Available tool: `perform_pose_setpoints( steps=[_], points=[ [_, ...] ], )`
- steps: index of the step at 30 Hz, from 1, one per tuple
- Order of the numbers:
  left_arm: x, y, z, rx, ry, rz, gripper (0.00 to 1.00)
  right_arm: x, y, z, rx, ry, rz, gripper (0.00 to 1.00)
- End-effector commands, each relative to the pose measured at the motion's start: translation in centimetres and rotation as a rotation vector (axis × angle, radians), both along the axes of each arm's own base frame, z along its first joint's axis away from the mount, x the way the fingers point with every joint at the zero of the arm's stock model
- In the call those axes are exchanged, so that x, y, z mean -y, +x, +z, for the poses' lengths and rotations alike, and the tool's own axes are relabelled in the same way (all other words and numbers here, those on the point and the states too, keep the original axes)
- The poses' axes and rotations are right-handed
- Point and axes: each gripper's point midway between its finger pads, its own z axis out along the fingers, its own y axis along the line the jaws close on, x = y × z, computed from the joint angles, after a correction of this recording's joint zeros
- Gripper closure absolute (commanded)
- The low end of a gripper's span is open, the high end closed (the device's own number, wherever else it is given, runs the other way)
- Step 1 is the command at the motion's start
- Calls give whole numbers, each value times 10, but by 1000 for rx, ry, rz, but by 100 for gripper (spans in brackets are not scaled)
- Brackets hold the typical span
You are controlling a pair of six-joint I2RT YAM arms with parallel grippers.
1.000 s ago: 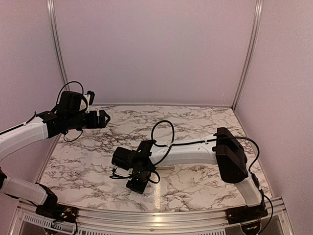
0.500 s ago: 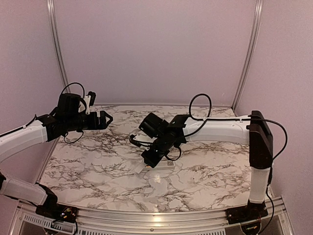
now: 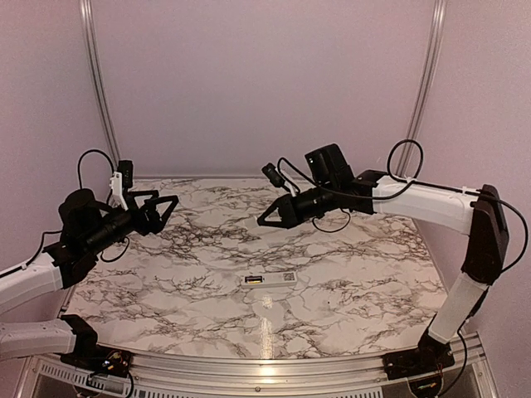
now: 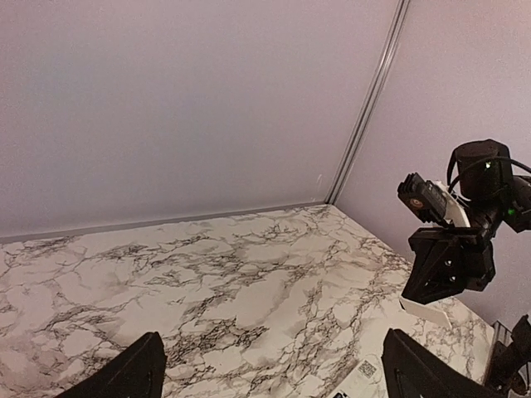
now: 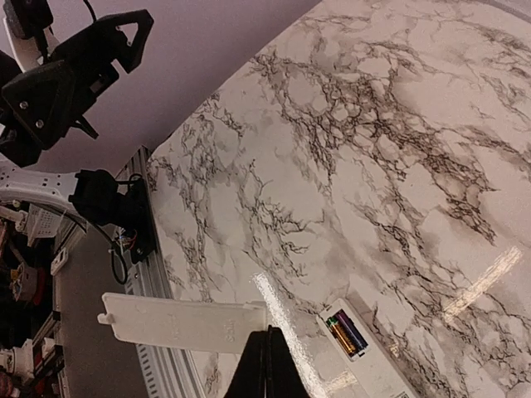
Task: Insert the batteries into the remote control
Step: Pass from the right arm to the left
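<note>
The white remote control (image 3: 268,279) lies back-up on the marble table, near the front middle. Its open recess holds batteries (image 5: 347,333), seen in the right wrist view with the remote control (image 5: 377,369). My right gripper (image 3: 262,221) hangs high over the table's back middle, shut on one end of the white cover plate (image 5: 182,322); the fingertips (image 5: 267,338) pinch its edge. The plate (image 4: 425,311) also shows below that gripper in the left wrist view. My left gripper (image 3: 166,209) is open and empty, raised at the left, well away from the remote control (image 4: 358,377).
Pale walls with metal corner posts (image 3: 419,91) close in the marble table (image 3: 348,307) at the back and sides. A metal rail (image 3: 274,373) runs along the near edge, with the arm bases on it.
My right arm has lifted from the remote and swung up to the back right, carrying the cover plate. The left arm has stayed at the left and risen a little.
</note>
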Motion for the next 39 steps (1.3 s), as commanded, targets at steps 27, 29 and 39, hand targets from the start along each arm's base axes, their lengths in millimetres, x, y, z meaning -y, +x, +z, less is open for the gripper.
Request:
perform_pose_setpoints(
  steps=[27,29,39],
  points=[
    [153,-106,40,727,403,-351,17,-23,-69,84,-267,473,313,100],
    [157,-105,38,722,407,-353,19,-25,-72,85,-272,476,321,100],
    [168,-104,43,735,391,-343,28,-30,-79,84,-286,480,332,100]
  ],
)
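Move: The white battery cover is already pinched upright in the right fingertips, with its middle within about 2 cm of that hand's point. From the open left hand the cover lies about 25 cm to the right, nearly level fore-and-aft and some 7 cm lower. The remote lies on the table about 7 cm back from the right hand, almost in line sideways, and roughly 19 cm below that hand. Rightward and back, the left hand sweeps some 16 cm across and 10 cm in towards the cover, rolling strongly as its fingers swing clockwise to face the right hand; they narrow somewhat but stay open. The right hand keeps its pinch, rising about 8 cm, then also drawing back 7 cm while its fingers tip up to nearly level, offering the cover. ##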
